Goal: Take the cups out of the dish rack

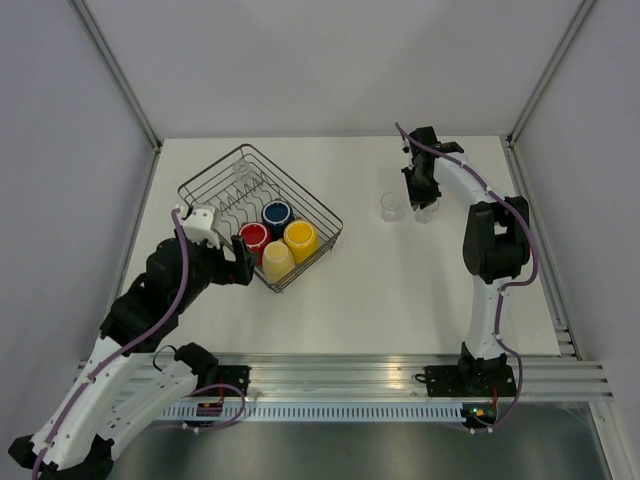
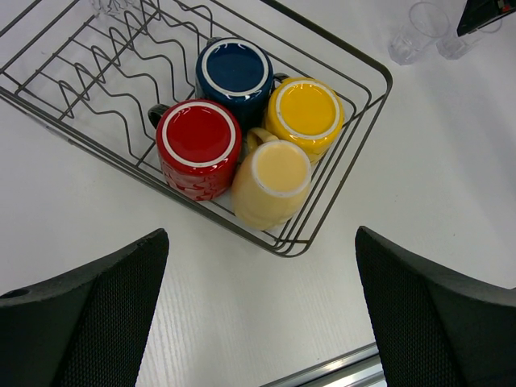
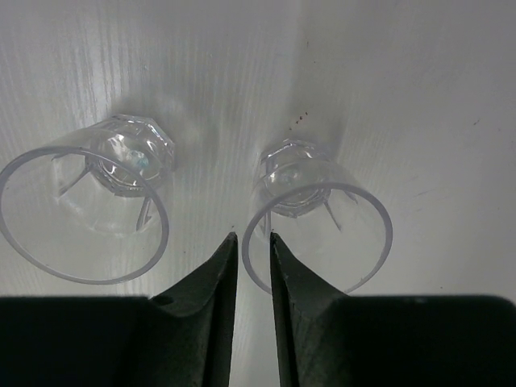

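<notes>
The dish rack (image 1: 196, 200) holds upside-down mugs: red (image 2: 198, 135), dark blue (image 2: 235, 68), orange-yellow (image 2: 305, 109), and a pale cream one (image 2: 280, 171) leaning at the near corner. A clear tumbler (image 1: 243, 172) stands at the rack's far end. Two more tumblers stand upright on the table, one on the left (image 3: 121, 161) and one on the right (image 3: 298, 173). My right gripper (image 3: 252, 238) straddles the right tumbler's left rim, jaws slightly apart and wider than the glass wall. My left gripper (image 2: 262, 322) hangs wide open over the rack's near-left edge, beside the red mug.
The aluminium rail (image 1: 400, 375) runs along the table's near edge behind the left gripper. Grey walls and frame posts (image 1: 540, 85) bound the white table at the back and sides. The two tumblers stand close together, right of the rack.
</notes>
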`<act>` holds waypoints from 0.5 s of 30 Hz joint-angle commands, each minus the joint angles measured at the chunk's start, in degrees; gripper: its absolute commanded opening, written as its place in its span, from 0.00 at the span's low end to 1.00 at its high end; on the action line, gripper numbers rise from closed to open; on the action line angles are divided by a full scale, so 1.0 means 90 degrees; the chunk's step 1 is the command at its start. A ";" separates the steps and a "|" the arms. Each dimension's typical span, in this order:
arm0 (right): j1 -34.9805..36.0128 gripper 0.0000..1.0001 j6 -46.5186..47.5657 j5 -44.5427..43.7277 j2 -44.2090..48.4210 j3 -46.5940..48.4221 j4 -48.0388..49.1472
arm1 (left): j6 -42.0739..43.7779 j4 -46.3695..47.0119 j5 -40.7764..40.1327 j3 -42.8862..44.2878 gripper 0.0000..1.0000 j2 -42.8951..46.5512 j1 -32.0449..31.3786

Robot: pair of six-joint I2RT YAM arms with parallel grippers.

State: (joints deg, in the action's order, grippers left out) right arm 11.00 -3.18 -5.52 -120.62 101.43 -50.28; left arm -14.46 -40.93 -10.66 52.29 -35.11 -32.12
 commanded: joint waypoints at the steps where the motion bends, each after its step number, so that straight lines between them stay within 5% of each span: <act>1: -0.0022 0.28 -0.0018 -0.0149 0.0286 0.0322 -0.0087 | 0.0132 0.0221 -0.0203 0.0010 1.00 -0.0063 -0.0015; 11: -0.0031 0.51 -0.0173 0.0378 0.2245 -0.0495 0.0691 | -0.0346 0.0104 -0.0496 0.0380 1.00 -0.0628 -0.0015; 13: -0.0031 0.69 -0.0271 0.0583 0.2745 -0.0926 0.1073 | -0.0667 0.0065 -0.0379 0.0547 1.00 -0.0844 -0.0015; 15: -0.0031 0.98 -0.0525 0.0837 0.3478 -0.1803 0.1601 | -0.1115 0.0094 -0.0504 0.0664 1.00 -0.1166 -0.0015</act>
State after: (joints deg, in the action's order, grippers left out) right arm 11.00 -4.99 -2.15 -98.65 92.62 -43.64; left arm -17.37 -40.97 -13.43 54.96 -42.59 -32.12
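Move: The right hand's fingertips straddle the left wall of the near-rim of the clear cup just set down, whose middle lies about 3 cm to the hand's right, level fore and aft, and some 3 cm below. The other clear cup stands about 6 cm to the hand's left, also level. From the left hand, the last clear cup in the rack is roughly 31 cm ahead, 5 cm left and 20 cm down; the blue mug is about 20 cm ahead and 4 cm right, the red mug 14 cm straight ahead. Straight up and away from the standing cup, slowly and then fast, the right hand lifts its fingers off the rim by about 12 cm, easing slightly back near the end; its fingertips tilt up forward some 20 degrees while the jaws spread from about a quarter to mostly open. The left hand, still wide open, starts about 2 cm forward towards the last clear cup in the rack. ##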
